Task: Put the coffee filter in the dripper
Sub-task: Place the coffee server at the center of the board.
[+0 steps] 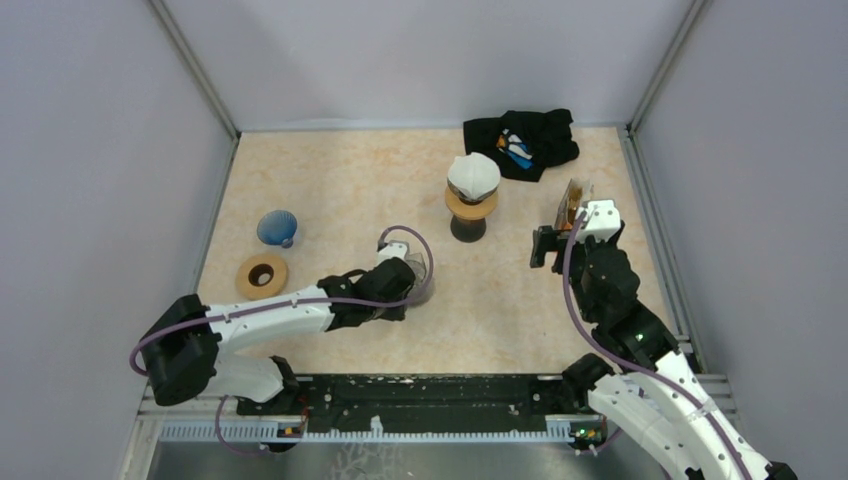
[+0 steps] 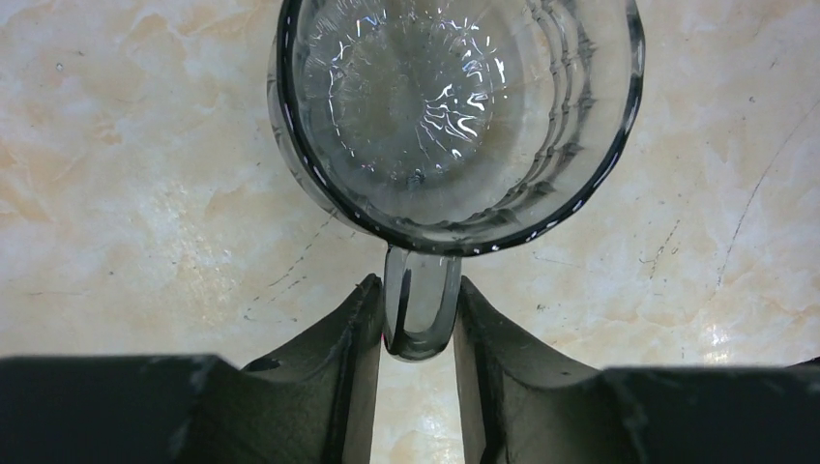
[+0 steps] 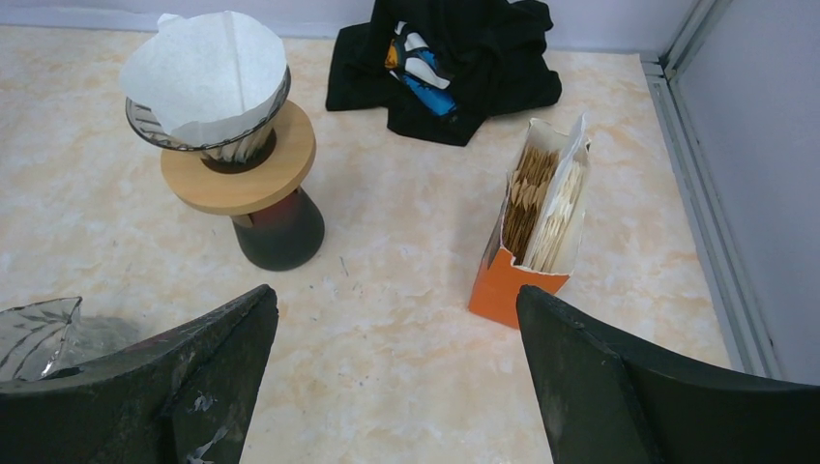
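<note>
A white paper coffee filter (image 1: 473,175) sits in a clear dripper (image 3: 145,121) on a wooden ring (image 3: 242,174) over a dark stand (image 1: 467,228); the filter also shows in the right wrist view (image 3: 208,72). A second clear glass dripper (image 1: 420,272) stands on the table in the middle. My left gripper (image 1: 408,285) is partly open around its handle (image 2: 421,309), with the bowl (image 2: 454,106) just ahead of the fingers. My right gripper (image 1: 543,247) is open and empty, above the table to the right of the stand (image 3: 395,295).
An orange box of paper filters (image 1: 575,200) stands at the right (image 3: 512,280). A black cloth (image 1: 520,140) lies at the back. A blue dripper (image 1: 277,227) and a loose wooden ring (image 1: 261,276) lie at the left. Walls enclose the table.
</note>
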You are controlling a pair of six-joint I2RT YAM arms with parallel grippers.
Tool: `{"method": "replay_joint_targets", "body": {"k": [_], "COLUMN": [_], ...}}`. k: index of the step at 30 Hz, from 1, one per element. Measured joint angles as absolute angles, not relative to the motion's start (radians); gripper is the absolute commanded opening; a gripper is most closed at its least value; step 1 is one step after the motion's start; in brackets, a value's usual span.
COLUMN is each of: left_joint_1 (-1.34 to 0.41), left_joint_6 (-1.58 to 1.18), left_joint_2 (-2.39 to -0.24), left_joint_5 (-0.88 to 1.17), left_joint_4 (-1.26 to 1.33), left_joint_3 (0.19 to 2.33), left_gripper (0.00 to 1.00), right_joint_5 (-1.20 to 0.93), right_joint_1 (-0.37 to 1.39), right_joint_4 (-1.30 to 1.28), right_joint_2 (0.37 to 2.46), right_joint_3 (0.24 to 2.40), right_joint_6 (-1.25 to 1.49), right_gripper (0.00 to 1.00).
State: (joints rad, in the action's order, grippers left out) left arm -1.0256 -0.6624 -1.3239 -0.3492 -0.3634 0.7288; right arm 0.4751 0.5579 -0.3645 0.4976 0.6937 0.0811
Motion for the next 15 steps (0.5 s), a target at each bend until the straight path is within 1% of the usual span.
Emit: {"method": "replay_joint_targets", "body": {"k": [5,10,14,15], "left_joint_1": [-1.026,-1.026,-1.026,-1.026], "left_joint_6": [-0.667,-0.666,-0.669,-0.670], "left_joint_2": [-1.324,-1.309,-1.270,-1.258], "left_joint_5": [-0.349,-0.346,-0.345,-0.347], "left_joint_4": [-0.365,-0.371,-0.406,-0.418], "left_joint_3": [0.727,0.728,0.746,0.754], "left_gripper": [0.54,0.63,0.74,0.79], "right_joint_5": [0.476,0.479,0.482,0.484], "right_joint_1": [0.558,0.558,0.558,0.558], "right_joint_4": [-0.364,-0.365,-0.364,-0.364], "right_joint_2": [0.507,0.512,0.513,0.514], "right_joint_3": [0.694,0.694,0.694,0.694], "right_joint_6": [0.081,0.081,0.080,0.080], "right_gripper": [0.93,0.93,0.93,0.93]}}
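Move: The left gripper has the coffee server's handle between its fingers, low over the middle of the board; the server's body is centred about 6 cm ahead and 3 cm to the right, nearly level. The dripper with its filter, on its stand, is some 18 cm ahead, 12 cm right and 6 cm higher. The wooden ring lies about 27 cm left and 7 cm ahead, 4 cm below. From the right hand, the server is roughly 20 cm left, level fore and aft, 21 cm below. Keep the left gripper in place over the standing coffee server and go on opening the fingers, until both pads stand well clear of either side of the handle. With the fingers still spreading, lift straight up about 2 cm away from the handle, leaving the wrist's attitude practically unchanged. ##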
